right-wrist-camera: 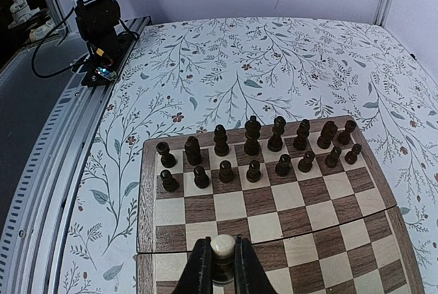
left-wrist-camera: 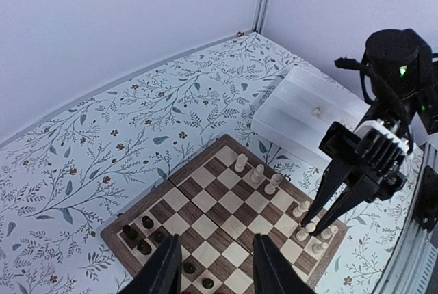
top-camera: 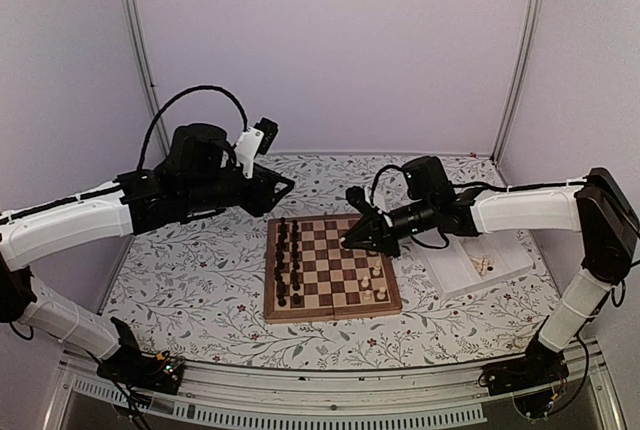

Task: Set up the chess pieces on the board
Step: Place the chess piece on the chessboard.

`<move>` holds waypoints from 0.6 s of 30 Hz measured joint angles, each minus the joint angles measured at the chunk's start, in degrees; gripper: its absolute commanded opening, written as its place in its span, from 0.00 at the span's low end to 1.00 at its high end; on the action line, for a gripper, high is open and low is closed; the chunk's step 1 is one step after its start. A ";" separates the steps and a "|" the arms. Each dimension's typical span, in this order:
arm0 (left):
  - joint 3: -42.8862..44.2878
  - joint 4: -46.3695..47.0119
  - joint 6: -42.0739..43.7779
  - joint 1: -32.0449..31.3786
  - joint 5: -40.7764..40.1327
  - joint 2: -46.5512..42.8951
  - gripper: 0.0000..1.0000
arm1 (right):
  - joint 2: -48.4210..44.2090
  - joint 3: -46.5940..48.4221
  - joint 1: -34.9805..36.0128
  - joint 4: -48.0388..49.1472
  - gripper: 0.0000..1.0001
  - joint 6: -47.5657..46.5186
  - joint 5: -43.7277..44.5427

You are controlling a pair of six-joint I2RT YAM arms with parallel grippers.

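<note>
The board (top-camera: pixel 335 260) lies mid-table, with dark pieces (top-camera: pixel 290 260) in two rows along its left side. Several cream chess pieces (top-camera: pixel 373 284) stand on its right side, also seen in the left wrist view (left-wrist-camera: pixel 257 172). My right gripper (top-camera: pixel 345 241) reaches low over the board and is shut on a cream pawn (right-wrist-camera: pixel 223 245) by its head. Whether the pawn's base touches a square I cannot tell. My left gripper (left-wrist-camera: pixel 215 266) hovers above the board's far-left part, open and empty.
A white ridged tray (top-camera: pixel 470 270) sits right of the board with several cream pieces (top-camera: pixel 485 266) in it. Flowered cloth covers the table. The cell's walls stand close behind and to the sides. A metal rail runs along the near edge.
</note>
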 measured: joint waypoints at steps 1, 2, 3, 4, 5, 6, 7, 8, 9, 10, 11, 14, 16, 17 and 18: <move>-0.59 0.20 -0.22 0.00 -0.07 -0.70 0.38 | 0.63 -0.20 0.35 1.31 0.05 0.83 0.00; -1.36 0.37 -0.59 0.00 -0.17 -1.60 0.39 | 1.16 -0.46 0.68 2.45 0.05 1.55 0.04; -1.84 0.46 -0.76 0.00 -0.15 -2.19 0.38 | 1.53 -0.68 0.94 3.17 0.05 2.05 0.15; -2.36 0.59 -1.01 0.00 -0.15 -2.84 0.38 | 1.90 -1.01 1.36 4.07 0.05 2.73 0.46; -2.93 0.79 -1.20 0.00 -0.15 -3.48 0.39 | 2.12 -1.29 1.60 4.61 0.05 3.13 0.70; -3.37 0.90 -1.29 0.00 -0.13 -3.96 0.39 | 2.25 -1.68 1.95 5.29 0.05 3.48 1.14; -3.93 1.11 -1.42 0.00 -0.13 -4.55 0.39 | 2.29 -2.19 2.36 5.97 0.05 3.91 1.49; -4.55 1.31 -1.44 0.00 -0.15 -5.11 0.39 | 2.34 -2.71 2.73 6.69 0.05 4.37 1.70; -5.07 1.36 -1.46 0.00 -0.15 -5.57 0.39 | 2.43 -3.34 3.08 7.65 0.05 4.81 1.99; -5.57 1.57 -1.46 0.00 -0.15 -5.97 0.39 | 2.75 -3.82 3.21 8.48 0.06 5.40 2.29; -6.01 1.66 -1.53 0.00 -0.13 -6.25 0.39 | 3.10 -4.00 3.48 8.90 0.06 5.81 2.49; -6.80 1.75 -1.84 0.00 0.13 -6.73 0.39 | 4.92 -4.07 3.67 10.08 0.06 7.08 2.84; -7.26 2.16 -2.10 0.00 0.39 -6.93 0.39 | 6.14 -4.07 3.67 10.45 0.06 7.67 3.06; -7.48 2.25 -2.29 0.00 0.52 -7.04 0.39 | 6.69 -4.07 3.67 10.58 0.06 7.98 3.17; -7.74 2.40 -2.47 0.00 0.63 -7.10 0.39 | 7.21 -4.07 3.67 10.62 0.06 8.20 3.28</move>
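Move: The right hand still grips a white piece over the board. The empty square it seems bound for, in the pawn row, lies about 1 cm back, 4 cm to its right and some 9 cm below. At that depth, the nearest set white pawn stands 4 cm back and 4 cm right, and a back-row piece roughly level and 7 cm right. From the left hand, the square is some 16 cm right, 5 cm back and 19 cm below. The right hand, fingers still shut on the upright white piece and pointing left, eases a couple of centimetres to its left and about 1 cm back, then sinks ever more steeply towards the chessboard, some 5 cm down in all, the wrist turning by under 10 degrees. The empty left hand, its opening unchanged, backs off slowly by about 3 cm, back and to its left, with hardly any turn, leaving the space over the board to the right hand. ##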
